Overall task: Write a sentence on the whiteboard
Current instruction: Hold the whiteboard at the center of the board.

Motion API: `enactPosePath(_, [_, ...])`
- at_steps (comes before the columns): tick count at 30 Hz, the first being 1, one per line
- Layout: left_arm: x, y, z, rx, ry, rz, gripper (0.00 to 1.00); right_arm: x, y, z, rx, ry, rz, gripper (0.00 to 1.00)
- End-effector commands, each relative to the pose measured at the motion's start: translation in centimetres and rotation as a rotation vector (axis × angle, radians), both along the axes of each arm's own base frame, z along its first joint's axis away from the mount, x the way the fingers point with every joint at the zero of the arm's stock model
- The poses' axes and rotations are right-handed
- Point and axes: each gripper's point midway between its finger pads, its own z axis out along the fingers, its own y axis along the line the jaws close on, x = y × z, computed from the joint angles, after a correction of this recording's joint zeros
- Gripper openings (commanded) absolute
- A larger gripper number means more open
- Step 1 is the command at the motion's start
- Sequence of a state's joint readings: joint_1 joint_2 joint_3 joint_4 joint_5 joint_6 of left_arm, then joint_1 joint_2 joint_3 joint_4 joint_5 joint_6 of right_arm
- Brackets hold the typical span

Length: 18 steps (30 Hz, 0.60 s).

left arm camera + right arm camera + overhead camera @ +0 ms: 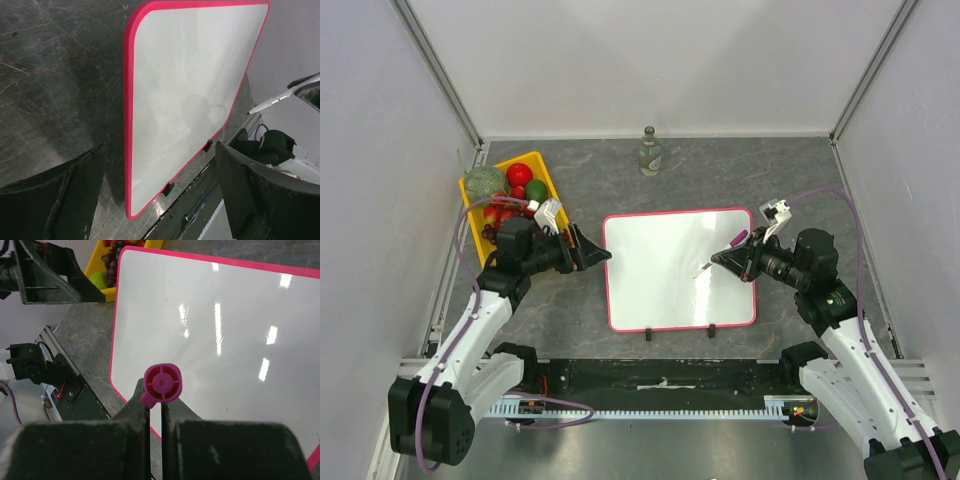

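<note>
The whiteboard (pixel 670 280) (pixel 185 80) (pixel 225 335) lies flat mid-table, white with a pink-red rim and two black clips (pixel 648 331) on its near edge. No sentence shows on its face. My right gripper (pixel 722 258) (pixel 156 405) hovers over the board's right part, shut on a marker (pixel 706 268) (pixel 272 102) whose magenta end cap (pixel 162 382) sticks up between the fingers. The marker's tip points down-left at the board, but does not touch it. Just off the board's left edge, my left gripper (pixel 598 250) (pixel 159 150) stands open and holds nothing.
A yellow tray (pixel 542 165) of fruit sits at the back left, right behind the left gripper. A glass bottle (pixel 649 152) stands at the back wall. A black and metal rail (pixel 650 385) runs along the near edge. Walls close in both sides.
</note>
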State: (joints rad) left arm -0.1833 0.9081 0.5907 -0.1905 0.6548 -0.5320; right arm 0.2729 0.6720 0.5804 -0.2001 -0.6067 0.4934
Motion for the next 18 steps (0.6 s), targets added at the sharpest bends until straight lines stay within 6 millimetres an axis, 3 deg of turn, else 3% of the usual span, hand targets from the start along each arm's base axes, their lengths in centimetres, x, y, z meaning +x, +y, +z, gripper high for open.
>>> enactPosePath(1, [0.9, -1.4, 2.0, -0.112, -0.134, -0.066, 0.93, 0.7, 1.2, 4.6, 0.07, -0.153, 0.061, 0.0])
enactPosePath(7, [1.8, -2.0, 0.9, -0.133, -0.172, -0.105, 0.92, 1.9, 2.6, 5.5, 0.096, -0.189, 0.079, 0.0])
enactPosePath(13, [2.6, -2.5, 0.4, -0.174, -0.235, -0.122, 0.91, 1.8, 7.4, 5.9, 0.089, -0.199, 0.14, 0.0])
enactPosePath(18, [3.4, -2.8, -1.2, -0.168, -0.214, -0.144, 0.87, 1.5, 10.4, 6.5, 0.13, -0.197, 0.191, 0.0])
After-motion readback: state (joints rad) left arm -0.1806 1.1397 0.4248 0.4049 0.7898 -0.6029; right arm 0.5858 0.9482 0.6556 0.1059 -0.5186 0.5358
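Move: The whiteboard lies flat with its middle about 18 cm to the right of the open left gripper, level with it and some 15 cm below; the left edge is only about 2 cm to the right. The vegetable crate stands roughly 18 cm left and 12 cm farther out. From the right gripper, already holding the marker, the board's middle is about 7 cm left, 3 cm ahead and 20 cm down. Sweep the right gripper about 9 cm left above the whiteboard, after lifting it 2 cm with a slight reach forward that you then take back; keep the marker pinched and turn the hand some 15 degrees counter-clockwise. Meanwhile ease the wide-open left gripper forward, right and down, 2 to 3 cm each way, towards the board's left edge, rolling its left side slightly down, tipping it up a little and turning it slightly clockwise. ##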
